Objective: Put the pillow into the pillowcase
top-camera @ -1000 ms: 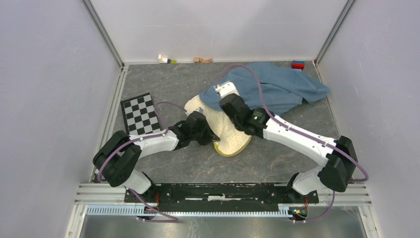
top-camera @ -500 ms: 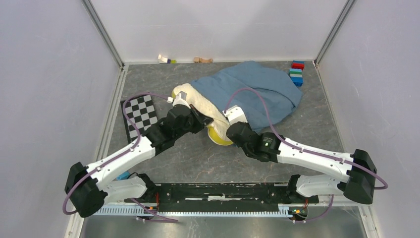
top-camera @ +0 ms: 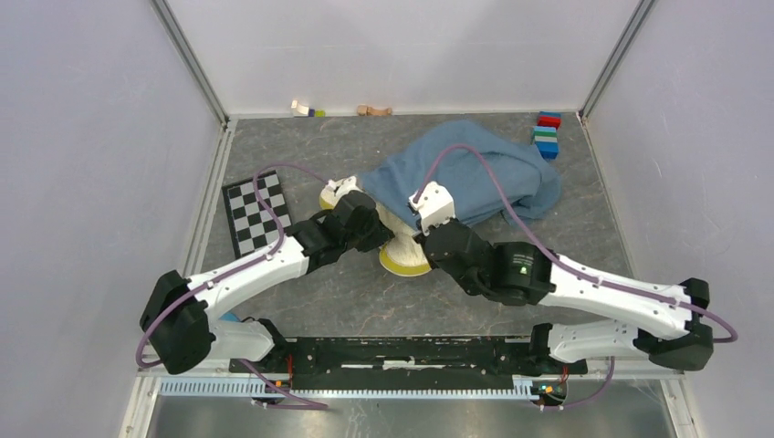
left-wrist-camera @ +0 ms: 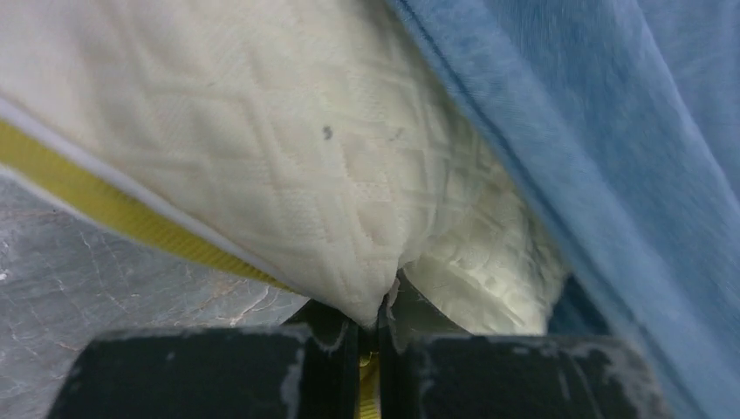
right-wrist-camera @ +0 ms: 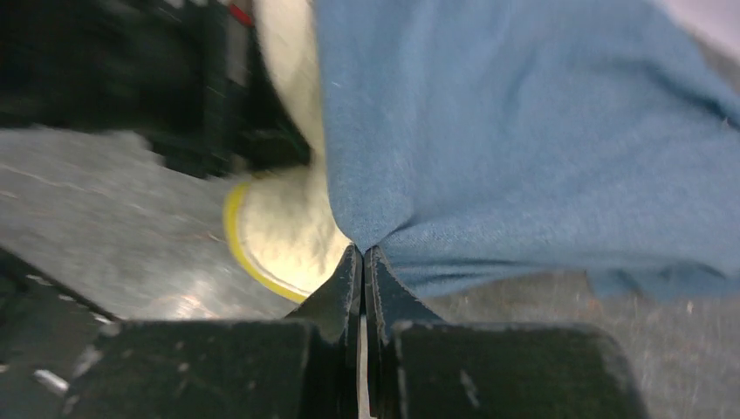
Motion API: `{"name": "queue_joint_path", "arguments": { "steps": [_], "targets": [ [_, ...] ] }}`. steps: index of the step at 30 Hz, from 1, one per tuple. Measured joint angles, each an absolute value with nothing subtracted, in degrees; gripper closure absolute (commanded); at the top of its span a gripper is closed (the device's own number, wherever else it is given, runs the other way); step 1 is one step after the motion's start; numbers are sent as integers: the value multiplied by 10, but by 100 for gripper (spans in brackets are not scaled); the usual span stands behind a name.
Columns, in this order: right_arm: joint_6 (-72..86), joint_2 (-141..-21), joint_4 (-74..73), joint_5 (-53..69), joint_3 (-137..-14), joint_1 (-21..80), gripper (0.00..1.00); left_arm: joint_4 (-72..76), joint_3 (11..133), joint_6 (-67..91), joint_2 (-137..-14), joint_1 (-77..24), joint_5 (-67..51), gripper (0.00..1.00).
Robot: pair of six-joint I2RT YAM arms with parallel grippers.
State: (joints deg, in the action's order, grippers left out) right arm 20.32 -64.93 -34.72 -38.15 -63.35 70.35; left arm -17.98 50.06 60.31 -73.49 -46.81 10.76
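The cream-white pillow (top-camera: 402, 253) lies mid-table, its yellow-banded end (top-camera: 399, 269) sticking out toward me. Its far part is inside or under the dusty-blue pillowcase (top-camera: 475, 169); I cannot tell which. My left gripper (top-camera: 376, 234) is shut on a pinch of the pillow (left-wrist-camera: 262, 148) beside its yellow band (left-wrist-camera: 105, 205), with the pillowcase (left-wrist-camera: 611, 131) draped just to the right. My right gripper (top-camera: 418, 217) is shut on the pillowcase (right-wrist-camera: 524, 131) at its near edge, right beside the pillow (right-wrist-camera: 288, 231).
A checkerboard card (top-camera: 256, 212) lies left of the pillow. Stacked coloured blocks (top-camera: 546, 137) stand at the back right corner. Small toys (top-camera: 308, 109) and a wooden piece (top-camera: 373, 110) sit along the back wall. Side walls enclose the table.
The pillowcase has come from the back right over most of the pillow. Both arms swung with it; in the last half second less of the pillow shows.
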Motion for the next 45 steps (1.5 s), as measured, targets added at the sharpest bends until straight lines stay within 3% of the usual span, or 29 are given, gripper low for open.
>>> {"name": "queue_joint_path", "arguments": {
  "steps": [9,11,14,18,22,25,32,33,34,35,38,45],
  "targets": [
    [72,-773,-430,-528,-1016,823,100,-253,643,532,-686,-513,42,95],
    [25,-812,-427,-568,-1107,825,100,-253,662,533,-656,-523,8,87],
    [-17,-845,-401,-576,-1176,795,100,-252,676,538,-623,-530,-38,64],
    [-21,-846,-329,-478,-1113,637,100,-252,670,567,-585,-531,-62,28],
    [0,-890,-272,-353,-998,500,100,-274,661,581,-557,-531,-60,7],
    [17,-960,-247,-278,-957,465,100,-310,662,568,-552,-531,-28,1],
    [45,-1046,-265,-192,-952,469,100,-377,652,509,-586,-523,69,0],
    [46,-1052,-269,-187,-963,470,96,-379,644,504,-590,-520,79,0],
    [47,-1058,-271,-184,-975,470,84,-379,632,498,-593,-515,88,0],
    [49,-1063,-270,-180,-989,470,63,-380,618,496,-594,-509,92,0],
    [61,-1058,-263,-177,-1001,468,23,-382,573,491,-597,-486,106,0],
    [78,-975,-256,-181,-911,470,24,-372,462,491,-571,-377,102,0]
  ]
}}
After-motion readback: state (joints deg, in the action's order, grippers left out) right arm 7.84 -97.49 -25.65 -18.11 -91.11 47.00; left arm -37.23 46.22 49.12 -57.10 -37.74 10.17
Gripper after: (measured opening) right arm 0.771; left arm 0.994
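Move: The left hand pinches the pillow's side; the pillow's middle lies some 5 cm ahead, 5 cm below, and its yellow-rimmed near end about 7 cm back, 4 right and 8 below. The checkerboard stands roughly 40 cm left, 6 ahead and 12 lower. The right hand grips the pillowcase's edge; the case's middle is some 18 cm ahead, 13 right and 16 below, the pillow's middle about 7 ahead, 8 left and 13 below. Upward with both hands in a shaking swing: the left rises about 20 cm while drawing back, opens wide near the top and lets go of the pillow, then sinks again leftward over it. The right lifts the case's edge some 25 cm, throws forward and down past its starting height towards the case's far side, then opens and eases back slightly, letting go. ##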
